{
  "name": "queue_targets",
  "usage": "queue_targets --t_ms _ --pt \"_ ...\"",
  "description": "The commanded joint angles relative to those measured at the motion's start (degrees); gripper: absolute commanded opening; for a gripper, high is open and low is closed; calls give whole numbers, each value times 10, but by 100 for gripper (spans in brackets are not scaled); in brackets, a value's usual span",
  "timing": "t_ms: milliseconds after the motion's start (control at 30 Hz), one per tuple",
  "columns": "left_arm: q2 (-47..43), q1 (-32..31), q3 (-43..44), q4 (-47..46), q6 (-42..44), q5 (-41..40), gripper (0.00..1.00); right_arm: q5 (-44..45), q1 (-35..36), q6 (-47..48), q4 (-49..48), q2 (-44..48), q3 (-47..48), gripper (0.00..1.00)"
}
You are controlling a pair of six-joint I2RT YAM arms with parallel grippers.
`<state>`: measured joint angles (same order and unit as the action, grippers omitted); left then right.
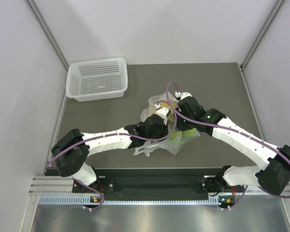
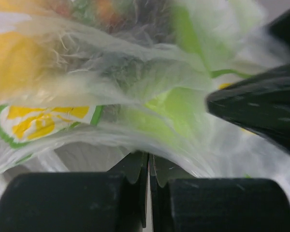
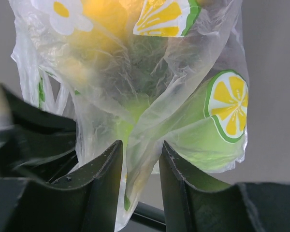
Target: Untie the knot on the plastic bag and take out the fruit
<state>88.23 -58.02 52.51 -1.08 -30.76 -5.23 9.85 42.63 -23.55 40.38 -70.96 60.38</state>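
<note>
The plastic bag (image 1: 170, 139), clear with lemon-slice and flower prints, lies mid-table under both grippers. Fruit shows through the film: a green apple (image 3: 203, 140), something yellow (image 3: 101, 14) and a dark bunch (image 2: 135, 29). My left gripper (image 2: 149, 154) is shut, its tips pinching the bag film (image 2: 135, 140); from above it (image 1: 159, 118) sits on the bag's left side. My right gripper (image 3: 141, 143) stands open with a loose fold of film (image 3: 140, 159) hanging between its fingers, and it (image 1: 182, 107) is over the bag's far right. The knot is hidden among the bunched film.
A white perforated basket (image 1: 97, 79) stands at the table's back left corner. The dark table (image 1: 222, 87) is bounded by white walls on three sides. In the left wrist view the right gripper's dark finger (image 2: 261, 111) reaches in from the right, close by.
</note>
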Motion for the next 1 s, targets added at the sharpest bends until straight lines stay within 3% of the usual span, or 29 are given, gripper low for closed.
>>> queue_targets --t_ms 0,100,133,267,433,900,967 --pt "30 0 16 -23 25 7 4 12 -16 9 5 17 12 36" --pt "34 0 -20 -108 35 69 21 16 -31 7 6 28 2 36" --pt "28 0 -31 -135 33 117 36 18 -35 4 6 30 -2 36" --pt "22 -10 -65 -226 26 153 55 27 -53 -4 5 46 -19 36" --pt "53 -24 -48 -241 24 153 61 25 -58 -6 -3 53 -34 36" --pt "143 -53 36 -153 34 -72 74 10 -65 -4 -28 62 -61 41" --pt "142 -54 38 -149 29 -79 81 8 -66 -2 -28 64 -62 41"
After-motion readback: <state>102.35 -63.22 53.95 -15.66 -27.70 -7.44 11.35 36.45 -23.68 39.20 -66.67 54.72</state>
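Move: The green fruit in the plastic bag lies about 6 cm to the left hand's right, roughly 2 cm ahead and some 6 cm below. The yellow fruit is around 11 cm ahead of that hand, 2 cm to its left and 5 cm lower; the loose bag handle is 5 cm back, 11 cm left and 9 cm below. From the right hand, the green fruit is about 4 cm right, 2 cm ahead and 9 cm down. Spreading its shut fingers wide beneath a fold of the bag's film, the left hand sinks, swings back about 4 cm while going right, then comes forward and down again, ending about 5 cm right and 5 cm lower beside the green fruit. It turns some 15 degrees clockwise and mostly back. The right hand shifts 4 cm right, film still between its part-open fingers. ##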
